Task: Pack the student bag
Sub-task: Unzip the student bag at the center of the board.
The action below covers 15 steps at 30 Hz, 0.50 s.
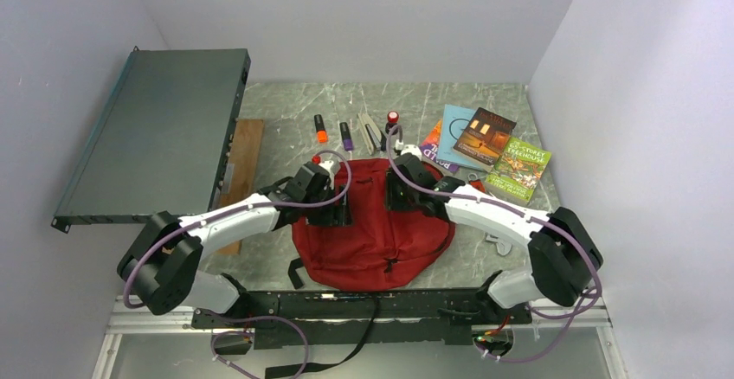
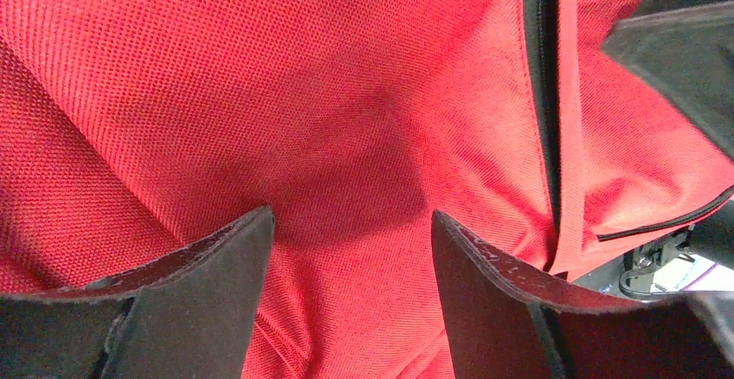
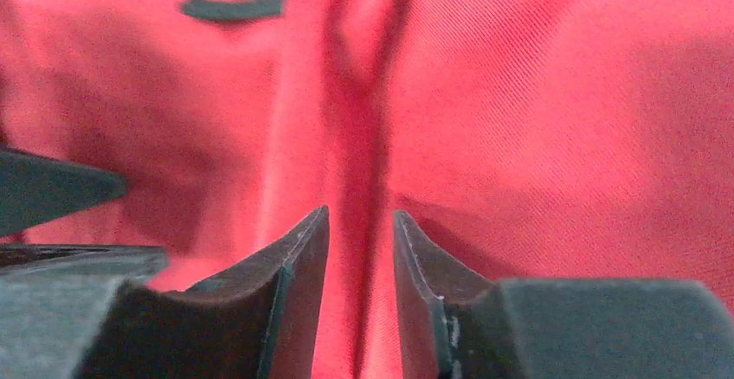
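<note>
The student bag (image 1: 372, 236), a soft red backpack, lies flat in the middle of the table between both arms. My left gripper (image 1: 339, 210) presses onto its upper left part. In the left wrist view the left gripper (image 2: 350, 215) stands open, with red cloth (image 2: 260, 76) bulging between the fingers and a black zipper (image 2: 540, 67) to the right. My right gripper (image 1: 396, 195) sits on the bag's upper right. In the right wrist view the right gripper (image 3: 362, 213) has its jaws close together on a raised fold of the red fabric (image 3: 359, 119).
Behind the bag lie an orange marker (image 1: 320, 128), a purple marker (image 1: 345, 135), a ruler (image 1: 370, 132) and a red-capped item (image 1: 392, 119). Several books (image 1: 485, 137) are at the back right. A dark flat case (image 1: 164, 128) and a wooden board (image 1: 245, 150) are at the left.
</note>
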Tool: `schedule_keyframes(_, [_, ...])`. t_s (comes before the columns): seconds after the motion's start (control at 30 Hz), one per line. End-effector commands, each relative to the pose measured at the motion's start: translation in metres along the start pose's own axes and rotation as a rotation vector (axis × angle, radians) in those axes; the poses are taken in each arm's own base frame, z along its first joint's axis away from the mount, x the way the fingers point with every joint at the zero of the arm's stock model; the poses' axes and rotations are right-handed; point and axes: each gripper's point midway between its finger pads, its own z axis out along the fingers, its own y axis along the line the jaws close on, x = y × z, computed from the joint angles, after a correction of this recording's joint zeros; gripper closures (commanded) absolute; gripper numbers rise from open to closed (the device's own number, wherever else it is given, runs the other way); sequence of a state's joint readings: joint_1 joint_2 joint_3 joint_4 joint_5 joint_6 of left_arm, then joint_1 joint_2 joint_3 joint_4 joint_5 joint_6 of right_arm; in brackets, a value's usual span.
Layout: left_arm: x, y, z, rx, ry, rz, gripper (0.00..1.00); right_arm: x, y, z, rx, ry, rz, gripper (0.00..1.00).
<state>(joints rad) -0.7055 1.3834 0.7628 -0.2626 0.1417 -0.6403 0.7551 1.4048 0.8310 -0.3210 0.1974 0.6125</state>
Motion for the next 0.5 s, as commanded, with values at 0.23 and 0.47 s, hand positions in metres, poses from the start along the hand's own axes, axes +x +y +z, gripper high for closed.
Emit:
schedule_keyframes(0.23, [0.003,-0.003,-0.002,0.089,-0.071,-0.045,0.3,-0.09,0.096,-0.009,-0.393,-0.085,-0.189,0.45])
schedule_keyframes(0.47, [0.005,-0.002,-0.004,0.111,-0.073,-0.052,0.3,-0.109,0.107,-0.002,-0.621,-0.264,-0.589,0.46])
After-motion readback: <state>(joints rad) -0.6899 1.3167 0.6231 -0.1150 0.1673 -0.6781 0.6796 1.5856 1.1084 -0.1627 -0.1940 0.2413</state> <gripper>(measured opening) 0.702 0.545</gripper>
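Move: Over the bag's front, the right fingertips are about level with the cloth; the bag's far-left corner lies some 12 cm to their left and 7 cm ahead, slightly lower. Nearer stands the small black zip tab, about 6 cm left and 4 cm ahead; on the table beyond, the purple marker is 13 cm ahead and 10 left, the stapler 14 ahead and 4 left. From the left hand the corner is about 10 cm ahead and 2 left. Coming up off the cloth fold, the right hand swings about 8 cm left, 6 cm forward and 6–7 cm up, passing above the black zip tab towards the bag's far-left corner. Its fingers spread from a narrow gap to about half open while the wrist turns some 30 degrees, mostly counter-clockwise and chiefly late. The left hand stays low on the bag's front, fingers apart, sinking about 1 cm. ##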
